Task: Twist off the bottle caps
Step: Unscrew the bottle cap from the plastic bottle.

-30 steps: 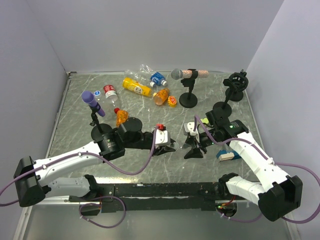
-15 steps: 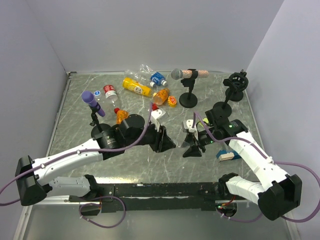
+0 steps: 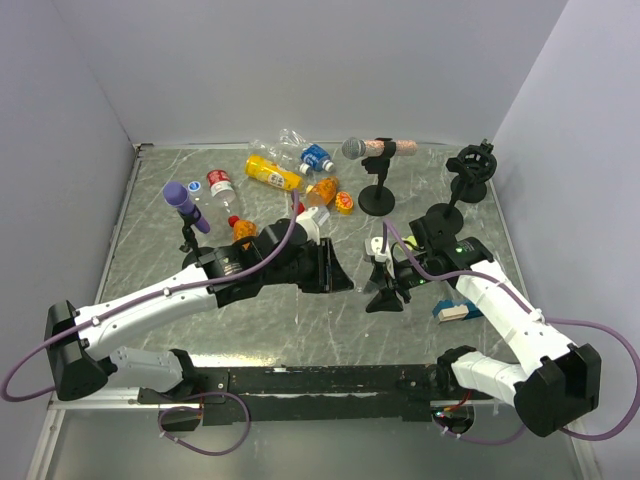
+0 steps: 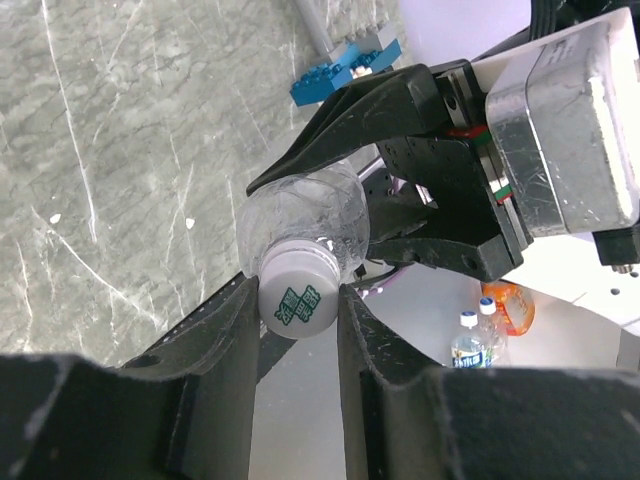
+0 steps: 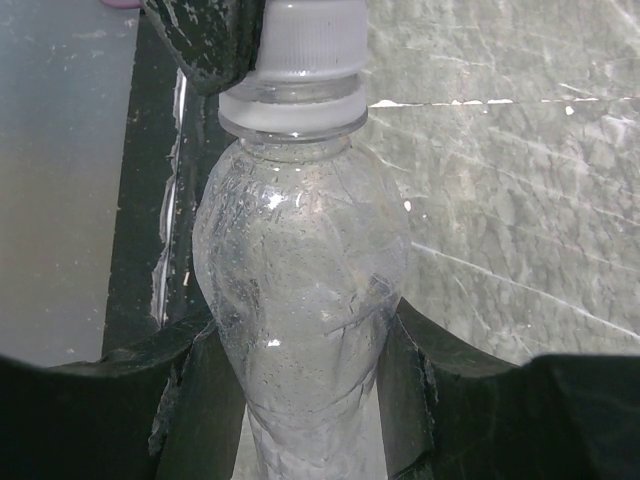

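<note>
A clear bottle (image 5: 300,290) is held off the table by its body in my right gripper (image 5: 300,385), whose jaws are shut on it. Its white cap (image 4: 298,298), printed with green characters, sits between the pads of my left gripper (image 4: 298,312), which is shut on it. From above, the left gripper (image 3: 343,272) and the right gripper (image 3: 383,277) meet nose to nose at mid-table, and the bottle between them is mostly hidden. More capped bottles lie at the back: a yellow one (image 3: 272,174), a blue-labelled one (image 3: 315,157), a red-labelled one (image 3: 221,184) and stubby orange ones (image 3: 322,191).
A purple-headed microphone (image 3: 186,205) stands to the left and a grey-headed one (image 3: 365,148) on its stand behind the grippers. A black stand (image 3: 470,170) is at the back right. A blue block (image 3: 452,310) lies beside the right arm. Another orange bottle (image 3: 243,232) lies by the left arm.
My left wrist has rolled while staying at the cap, its white camera housing swinging up and back. The left forearm has shifted toward the middle. The right arm has barely moved.
</note>
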### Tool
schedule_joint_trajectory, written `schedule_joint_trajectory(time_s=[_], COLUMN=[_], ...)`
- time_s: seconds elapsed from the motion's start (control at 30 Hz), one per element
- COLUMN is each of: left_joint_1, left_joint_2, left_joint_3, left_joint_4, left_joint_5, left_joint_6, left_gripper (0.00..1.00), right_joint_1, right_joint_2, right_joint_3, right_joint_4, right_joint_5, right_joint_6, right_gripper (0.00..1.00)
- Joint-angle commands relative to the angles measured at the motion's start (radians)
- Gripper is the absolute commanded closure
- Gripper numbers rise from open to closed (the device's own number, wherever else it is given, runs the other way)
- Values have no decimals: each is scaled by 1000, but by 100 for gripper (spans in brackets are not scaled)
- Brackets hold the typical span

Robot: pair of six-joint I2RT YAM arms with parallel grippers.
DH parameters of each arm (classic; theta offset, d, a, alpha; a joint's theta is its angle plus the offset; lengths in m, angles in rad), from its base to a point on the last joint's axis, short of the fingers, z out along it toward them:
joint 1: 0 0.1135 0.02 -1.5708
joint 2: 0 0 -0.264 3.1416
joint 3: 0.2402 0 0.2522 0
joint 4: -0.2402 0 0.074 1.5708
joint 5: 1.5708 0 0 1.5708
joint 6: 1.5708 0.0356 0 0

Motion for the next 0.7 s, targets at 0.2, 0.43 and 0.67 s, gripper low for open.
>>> schedule_joint_trajectory(time_s=[0.2,0.43,0.67], left_joint_1=[27,65,64], left_joint_2=[-82,-252,-473], left_joint_3=[-37,-175,-425], left_joint_4=[103,173,365], left_joint_5=[3,155,356], left_joint_6=[44,337,851], left_gripper=[13,3,3], right_joint_1=[6,6,8], right_joint_2=[8,1,7], right_joint_3=[15,11,12], right_joint_4=[18,16,-33], right_joint_5=[-16,-17,-60], right_joint_6=[-21,-27,-102], right_gripper=[83,83,83])
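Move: The white cap is already between my left fingertips, right at the grip. My right hand still holds the clear plastic bottle, whose middle lies about 8 cm to the right of my left hand, 1 cm ahead and 4 cm lower. From my right hand the cap is some 6 cm left, 1 cm back and 3 cm up. Some 19 cm below my left hand, the green block lies 26 cm ahead and 16 right, and the crumpled orange bottle 27 ahead and 25 left. I open my left fingers wide to let go of the cap, rising a centimetre or two, then draw that hand away from it, about 6 cm to the left and some 3 cm back. As I leave, the wrist rolls about 30 degrees, partly undoing its last twist. My right hand stays put and keeps its hold on the bottle. ##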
